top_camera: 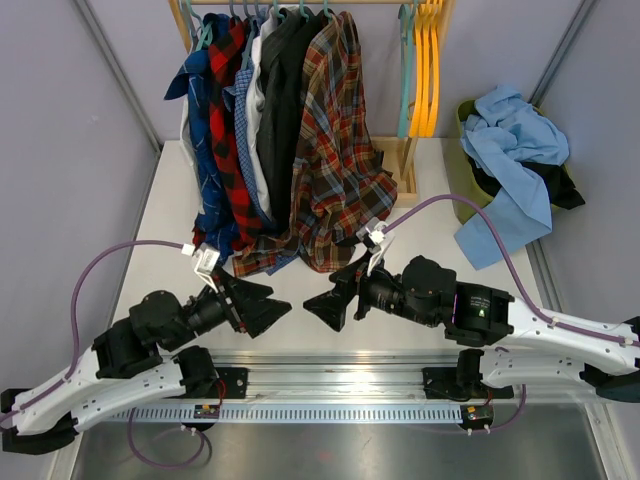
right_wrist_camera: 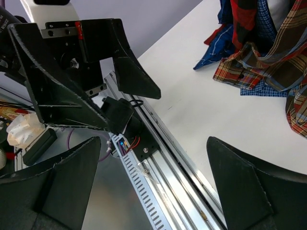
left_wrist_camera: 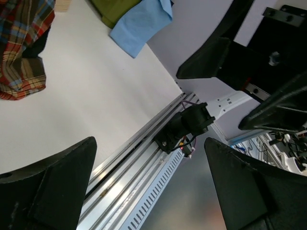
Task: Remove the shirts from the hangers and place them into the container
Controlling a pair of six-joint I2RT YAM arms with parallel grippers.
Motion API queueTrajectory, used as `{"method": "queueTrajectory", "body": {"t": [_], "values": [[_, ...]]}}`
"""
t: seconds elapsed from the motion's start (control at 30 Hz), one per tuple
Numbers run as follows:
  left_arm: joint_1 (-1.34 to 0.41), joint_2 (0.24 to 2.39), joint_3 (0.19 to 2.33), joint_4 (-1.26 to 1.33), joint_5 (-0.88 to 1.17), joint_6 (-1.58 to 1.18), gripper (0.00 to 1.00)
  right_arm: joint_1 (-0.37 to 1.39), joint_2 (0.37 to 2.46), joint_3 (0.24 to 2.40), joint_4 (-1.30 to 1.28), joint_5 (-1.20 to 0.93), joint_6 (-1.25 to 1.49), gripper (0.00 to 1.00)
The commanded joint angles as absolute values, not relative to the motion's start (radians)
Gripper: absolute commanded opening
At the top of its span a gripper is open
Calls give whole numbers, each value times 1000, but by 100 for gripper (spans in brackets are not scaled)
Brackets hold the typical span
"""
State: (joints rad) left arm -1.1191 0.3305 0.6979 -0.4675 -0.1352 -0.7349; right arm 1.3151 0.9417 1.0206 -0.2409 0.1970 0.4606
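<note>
Several shirts hang on teal hangers (top_camera: 205, 35) from a rack at the back, their hems lying on the table. A brown-red plaid shirt (top_camera: 335, 150) (left_wrist_camera: 21, 43) is at the right of the row and a black one (top_camera: 285, 100) beside it, with red-black plaid (top_camera: 232, 120) and blue plaid (top_camera: 205, 130) further left. The olive-green container (top_camera: 462, 170) at the right holds a light blue shirt (top_camera: 515, 150) (left_wrist_camera: 139, 21) and some dark cloth. My left gripper (top_camera: 280, 308) (left_wrist_camera: 149, 140) and right gripper (top_camera: 318, 300) (right_wrist_camera: 153, 139) face each other high over the front of the table. Both are open and empty.
Orange-yellow hangers (top_camera: 428, 70) and a bare teal hanger (top_camera: 405, 80) hang at the rack's right end, above its wooden base (top_camera: 405, 165). An aluminium rail (top_camera: 340, 385) carrying the arm bases runs along the table's near edge. Purple walls close in both sides.
</note>
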Motion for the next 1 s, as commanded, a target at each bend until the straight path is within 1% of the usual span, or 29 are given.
{"method": "queueTrajectory", "body": {"t": [0.0, 0.13, 0.2, 0.23, 0.27, 0.3, 0.33, 0.37, 0.4, 0.47, 0.53, 0.6, 0.63, 0.7, 0.73, 0.8, 0.87, 0.9, 0.93, 0.97], "values": [[-1118, 285, 677, -361, -58, -670, 99, 1322, 949, 1017, -183, 225, 449, 99], [-1118, 275, 675, -331, -8, -649, 99, 1324, 986, 1026, -164, 256, 402, 99], [-1118, 276, 680, -333, -6, -638, 99, 1324, 1002, 1057, -167, 314, 368, 100], [-1118, 273, 683, -340, -6, -638, 99, 1322, 1018, 1078, -179, 419, 332, 99], [-1118, 268, 681, -350, -6, -641, 99, 1324, 1032, 1107, -220, 473, 299, 99], [-1118, 265, 680, -351, -6, -643, 99, 1322, 1046, 1185, -244, 535, 273, 99], [-1118, 261, 670, -353, -6, -646, 99, 1322, 1084, 1224, -265, 640, 205, 99], [-1118, 258, 666, -356, -6, -652, 99, 1324, 1101, 1261, -271, 685, 166, 99], [-1118, 246, 658, -359, -6, -656, 99, 1322, 1121, 1326, -265, 734, 132, 100], [-1118, 232, 640, -367, -8, -675, 99, 1321, 1175, 1386, -218, 855, 19, 99], [-1118, 209, 631, -368, -14, -689, 99, 1296, 1218, 1453, -145, 912, -73, 100], [-1118, 196, 620, -371, -15, -693, 99, 1244, 1244, 1515, -146, 890, -60, 100], [-1120, 186, 618, -373, -15, -693, 99, 1173, 1271, 1543, -170, 820, -7, 99], [-1120, 180, 618, -385, -21, -695, 99, 1085, 1302, 1610, -238, 731, 81, 99], [-1120, 172, 618, -390, -23, -696, 99, 1054, 1339, 1629, -241, 672, 96, 99], [-1118, 170, 617, -402, -20, -696, 99, 993, 1385, 1695, -242, 637, 89, 99], [-1118, 163, 612, -402, -18, -703, 99, 921, 1462, 1759, -285, 525, 119, 99], [-1118, 160, 604, -400, -15, -704, 99, 893, 1488, 1825, -301, 473, 138, 100], [-1118, 156, 600, -399, -12, -707, 99, 873, 1530, 1850, -313, 387, 164, 99], [-1118, 147, 595, -391, -9, -707, 99, 850, 1548, 1885, -307, 361, 170, 99]]}}
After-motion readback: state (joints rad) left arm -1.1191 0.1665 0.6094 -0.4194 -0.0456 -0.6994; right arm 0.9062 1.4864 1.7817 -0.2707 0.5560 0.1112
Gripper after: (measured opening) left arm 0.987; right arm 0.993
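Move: The plaid shirt at the right end of the hanging row is the target: its middle hangs about 32 cm ahead of the right hand, 3 cm to its right and 5 cm higher. From that hand, the black shirt is roughly 35 cm ahead, 9 cm left and 8 cm up; the empty hangers are some 40 cm ahead, 18 cm right and 25 cm up. From the left hand, the plaid shirt is about 32 cm ahead, 14 cm right and 8 cm up. Towards the plaid shirt's hanging front the right hand swings, forward about 24 cm and up some 14, bowing slightly right on the way. Its wrist turns roughly 40 degrees clockwise and tips the fingers upward, so that the wide-open fingers, which pointed left, now face the shirt; contact can't be seen. The left hand eases back a little. ##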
